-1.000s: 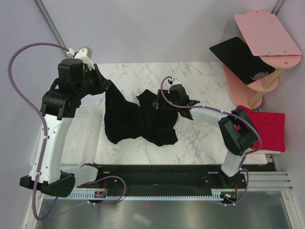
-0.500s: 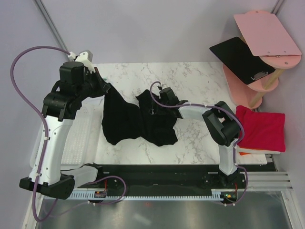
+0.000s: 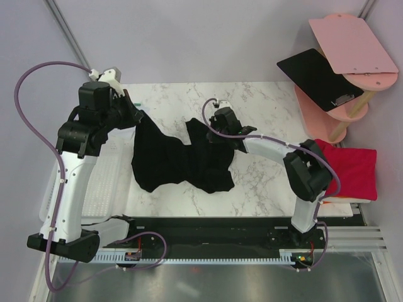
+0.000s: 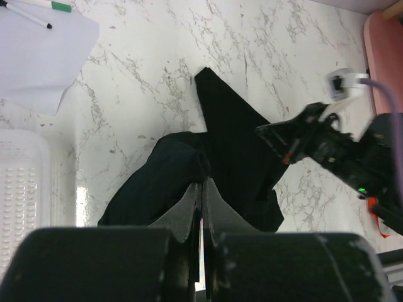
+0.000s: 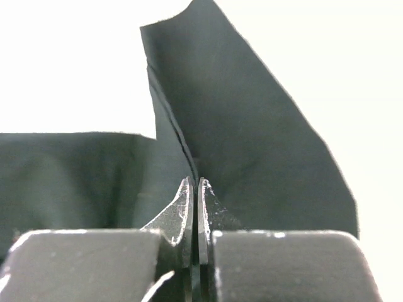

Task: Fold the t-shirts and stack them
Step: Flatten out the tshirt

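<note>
A plain black t-shirt (image 3: 182, 157) lies crumpled across the middle of the marble table. My left gripper (image 3: 134, 116) is shut on its upper left corner and holds that corner off the table; in the left wrist view the cloth (image 4: 233, 138) bunches at the closed tips of that gripper (image 4: 203, 182). My right gripper (image 3: 210, 133) is shut on the shirt's upper right part. In the right wrist view a fold of the dark cloth (image 5: 252, 145) runs into the closed tips of that gripper (image 5: 193, 182). A folded crimson red t-shirt (image 3: 352, 167) sits at the right edge.
A pink shelf stand (image 3: 352, 44) with a flat black board (image 3: 315, 75) stands at the back right. A white ribbed tray (image 3: 104, 182) lies along the table's left side. A white paper sheet (image 4: 38, 50) with markers lies at the back left.
My right gripper has gone from open to shut, closing on the black t-shirt's upper right part. The shirt's left side has shifted slightly. The left arm has hardly moved.
</note>
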`<state>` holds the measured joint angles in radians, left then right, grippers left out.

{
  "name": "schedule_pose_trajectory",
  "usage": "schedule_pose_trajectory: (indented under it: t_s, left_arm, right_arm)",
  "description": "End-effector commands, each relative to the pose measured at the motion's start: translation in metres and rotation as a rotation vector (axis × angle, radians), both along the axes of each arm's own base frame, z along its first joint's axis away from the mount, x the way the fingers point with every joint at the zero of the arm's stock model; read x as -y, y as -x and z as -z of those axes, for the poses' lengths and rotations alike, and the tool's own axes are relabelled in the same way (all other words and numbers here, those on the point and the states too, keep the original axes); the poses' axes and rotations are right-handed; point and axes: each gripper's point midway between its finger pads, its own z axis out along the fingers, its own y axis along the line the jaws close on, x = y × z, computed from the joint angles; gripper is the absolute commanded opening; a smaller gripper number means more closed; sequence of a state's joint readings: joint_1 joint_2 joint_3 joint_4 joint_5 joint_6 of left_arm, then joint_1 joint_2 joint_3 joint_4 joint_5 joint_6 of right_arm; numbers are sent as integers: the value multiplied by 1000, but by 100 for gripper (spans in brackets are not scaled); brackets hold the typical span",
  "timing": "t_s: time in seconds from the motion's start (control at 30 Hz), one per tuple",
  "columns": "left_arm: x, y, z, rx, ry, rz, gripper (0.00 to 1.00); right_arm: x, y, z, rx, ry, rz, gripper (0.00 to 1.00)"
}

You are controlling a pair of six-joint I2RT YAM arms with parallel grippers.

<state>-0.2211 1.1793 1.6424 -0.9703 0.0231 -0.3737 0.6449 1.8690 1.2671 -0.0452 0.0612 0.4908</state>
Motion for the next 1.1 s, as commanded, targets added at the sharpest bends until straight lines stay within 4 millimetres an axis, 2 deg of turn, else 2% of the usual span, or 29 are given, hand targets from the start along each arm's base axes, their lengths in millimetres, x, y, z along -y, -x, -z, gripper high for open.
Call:
schedule_pose_trajectory:
  t_s: [0.0, 0.07, 0.1, 0.17, 0.27, 0.3, 0.33, 0.37, 0.4, 0.43, 0.47, 0.5, 0.57, 0.63, 0.73, 0.77, 0.8, 0.83, 0.87, 0.9, 0.93, 0.97, 1.0, 1.03, 1.07]
  left_arm:
    - [-15, -13, 3, 21, -54, -28, 2]
    - [-21, -16, 7, 10, -59, -45, 2]
    - [-27, -17, 7, 11, -60, -65, 2]
    - [-34, -18, 11, 2, -63, -84, 2]
    - [-42, -16, 12, 2, -61, -112, 2]
    - [-43, -16, 13, 1, -61, -115, 2]
    - [-44, -12, 13, 1, -57, -117, 2]
    - [-44, -11, 15, -3, -57, -119, 2]
    - [-44, -9, 16, -5, -56, -120, 2]
    - [-44, -6, 20, -14, -50, -122, 2]
    - [-44, -4, 22, -20, -50, -122, 2]
    - [-44, -2, 25, -27, -45, -122, 2]
    - [-43, 2, 35, -48, -39, -121, 2]
    - [-43, 2, 40, -59, -38, -126, 2]
    - [-43, -2, 36, -50, -39, -127, 2]
    - [-43, -7, 39, -65, -40, -126, 2]
    - [-42, -9, 36, -61, -39, -122, 2]
    - [-40, -11, 37, -66, -32, -115, 2]
    - [-39, -15, 39, -73, -30, -113, 2]
    - [-36, -18, 42, -85, -23, -102, 2]
    - [-35, -20, 43, -90, -21, -98, 2]
    - [-34, -22, 46, -95, -17, -93, 2]
    - [-32, -23, 51, -108, -12, -90, 2]
    - [-31, -24, 51, -105, -6, -88, 2]
    - [-31, -25, 53, -106, -5, -86, 2]
  right_arm:
    - [51, -30, -144, 311, -59, 164, 0]
    - [73, -29, -174, 373, -58, 215, 0]
    - [91, -24, -202, 425, -74, 249, 0]
    - [113, -16, -226, 482, -58, 295, 0]
    - [149, 15, -261, 549, -74, 359, 0]
    - [157, 24, -244, 507, -45, 367, 0]
    - [162, 32, -239, 489, -48, 373, 0]
    - [170, 49, -244, 486, -93, 393, 0]
    - [175, 62, -208, 404, -61, 392, 0]
    - [177, 72, -197, 380, -67, 385, 0]
    - [183, 87, -197, 377, -114, 397, 0]
    - [191, 101, -159, 303, -76, 413, 0]
    - [199, 123, -132, 262, -104, 428, 0]
    - [210, 134, -132, 278, -129, 463, 0]
    - [218, 127, -128, 300, -85, 503, 0]
    - [217, 121, -134, 313, -72, 503, 0]
    - [218, 114, -131, 309, -28, 502, 0]
    - [215, 103, -112, 261, 43, 510, 0]
    - [210, 92, -114, 263, 55, 505, 1]
    - [206, 83, -106, 246, 87, 494, 1]
    - [197, 71, -78, 178, 148, 468, 2]
    - [188, 55, -83, 189, 139, 458, 2]
    - [181, 44, -76, 178, 161, 441, 3]
    - [170, 32, -46, 114, 206, 410, 3]
    - [159, 10, -60, 140, 176, 407, 3]
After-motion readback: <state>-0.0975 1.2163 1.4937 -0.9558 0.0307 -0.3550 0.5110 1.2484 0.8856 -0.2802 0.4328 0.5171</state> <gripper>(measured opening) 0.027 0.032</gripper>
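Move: The black t-shirt is already pinched by both hands; its loose middle lies about 8 cm back from the right hand, level sideways and 5 cm below. Bare table for the right hand's part is some 20 cm to its right and 5 cm back, with the red cloth about 43 cm right and 10 cm back. From the high left hand, the shirt's middle is roughly 19 cm right, 1 cm forward and 32 cm below; the white basket is 24 cm left and 3 cm back. The black t-shirt is hauled up and out by the right hand in one fast arc: about 27 cm up while going right and back, then steeply down over the bare table and forward again, ending some 19 cm right of its start, with the wrist turned about 25 degrees clockwise. Both grippers keep their pinch; the left eases 4 cm left, then sinks about 7 cm. ##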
